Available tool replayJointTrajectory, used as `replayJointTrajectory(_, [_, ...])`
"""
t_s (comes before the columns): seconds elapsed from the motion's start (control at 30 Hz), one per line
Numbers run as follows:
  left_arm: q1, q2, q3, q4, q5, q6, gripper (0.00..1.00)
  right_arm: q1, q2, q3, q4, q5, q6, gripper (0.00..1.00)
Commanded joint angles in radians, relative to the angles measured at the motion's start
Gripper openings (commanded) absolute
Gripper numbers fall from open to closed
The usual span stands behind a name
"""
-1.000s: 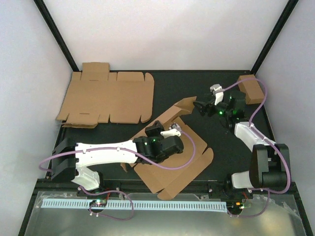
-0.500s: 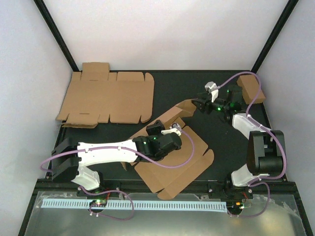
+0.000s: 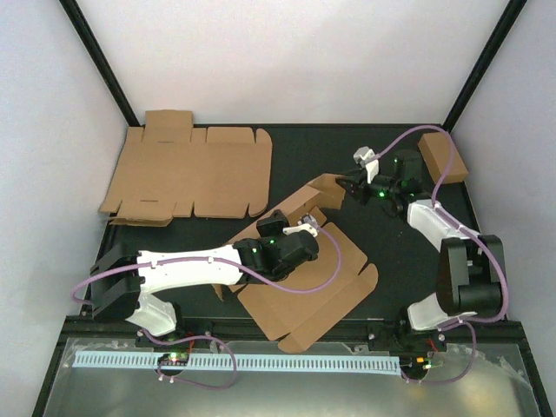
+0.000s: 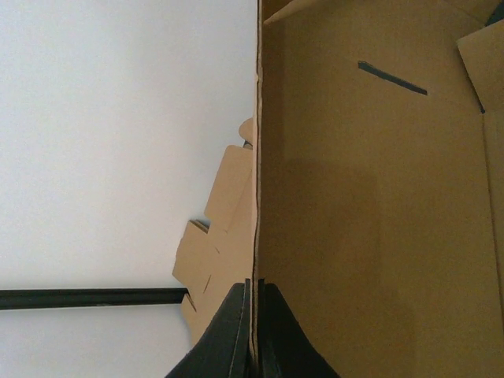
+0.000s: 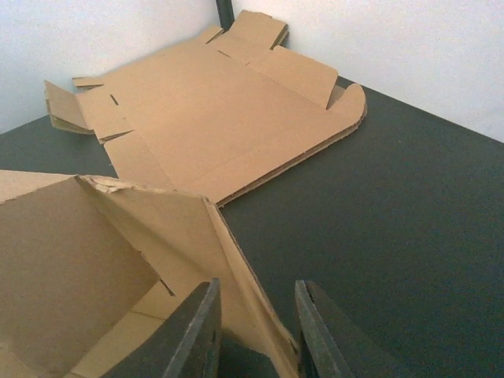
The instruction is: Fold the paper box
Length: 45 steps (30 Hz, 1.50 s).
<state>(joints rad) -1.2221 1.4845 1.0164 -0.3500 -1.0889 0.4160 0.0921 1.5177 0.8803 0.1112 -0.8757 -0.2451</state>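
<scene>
The paper box (image 3: 326, 278) lies half-folded mid-table, a brown die-cut sheet with one long wall and a far end flap (image 3: 323, 188) raised. My left gripper (image 3: 276, 224) is shut on that raised wall. In the left wrist view its gripper (image 4: 254, 285) pinches the wall's thin edge, with the box's inner face (image 4: 370, 220) to the right. My right gripper (image 3: 346, 187) is at the far end flap. In the right wrist view its gripper (image 5: 256, 285) stands open astride the flap's slanted edge (image 5: 236, 260), which lies nearer one finger (image 5: 311, 323), with a gap at the other.
A second flat cardboard sheet (image 3: 187, 174) lies at the back left, also in the right wrist view (image 5: 213, 118). A small closed brown box (image 3: 443, 156) sits at the back right corner. Black frame posts (image 3: 104, 61) stand at the rear corners.
My right arm has swung left to the box's far flap, and its jaws have narrowed around the flap's edge. The left gripper keeps its hold, shifted only slightly.
</scene>
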Motion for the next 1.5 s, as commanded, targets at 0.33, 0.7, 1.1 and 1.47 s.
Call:
replayJointTrajectory(0.33, [0.006,-0.007,0.031,-0.008,-0.013,-0.029,0.02,0.077,-0.233,-0.075,-0.034,0.131,0.082,0.09])
replayJointTrajectory(0.7, [0.006,-0.008,0.040,-0.059,-0.052,-0.065,0.02,0.222,-0.306,-0.085,-0.082,0.264,0.157,0.02])
replayJointTrajectory(1.1, [0.006,-0.017,0.045,-0.090,-0.072,-0.080,0.02,0.282,-0.386,-0.114,-0.073,0.348,0.318,0.02])
replayJointTrajectory(1.47, [0.015,-0.032,0.057,-0.095,-0.047,-0.089,0.02,0.313,-0.379,-0.048,-0.133,0.388,0.375,0.01])
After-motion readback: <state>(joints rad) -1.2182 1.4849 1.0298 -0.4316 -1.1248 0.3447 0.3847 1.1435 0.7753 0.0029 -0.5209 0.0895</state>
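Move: The right hand is at the tip of the raised box's end flap, whose middle is about 3 cm to its left, level with it. The box corner, where that flap meets the panel, is roughly 7 cm left and 3 back. The box floor lies some 11 cm left, 20 back and 15 below. For the left hand, still pinching the panel rim, the flap is about 11 cm right and 7 ahead. The right hand leaves the flap, going back about 7 cm, up and left 5, fingers shutting before the corner. ##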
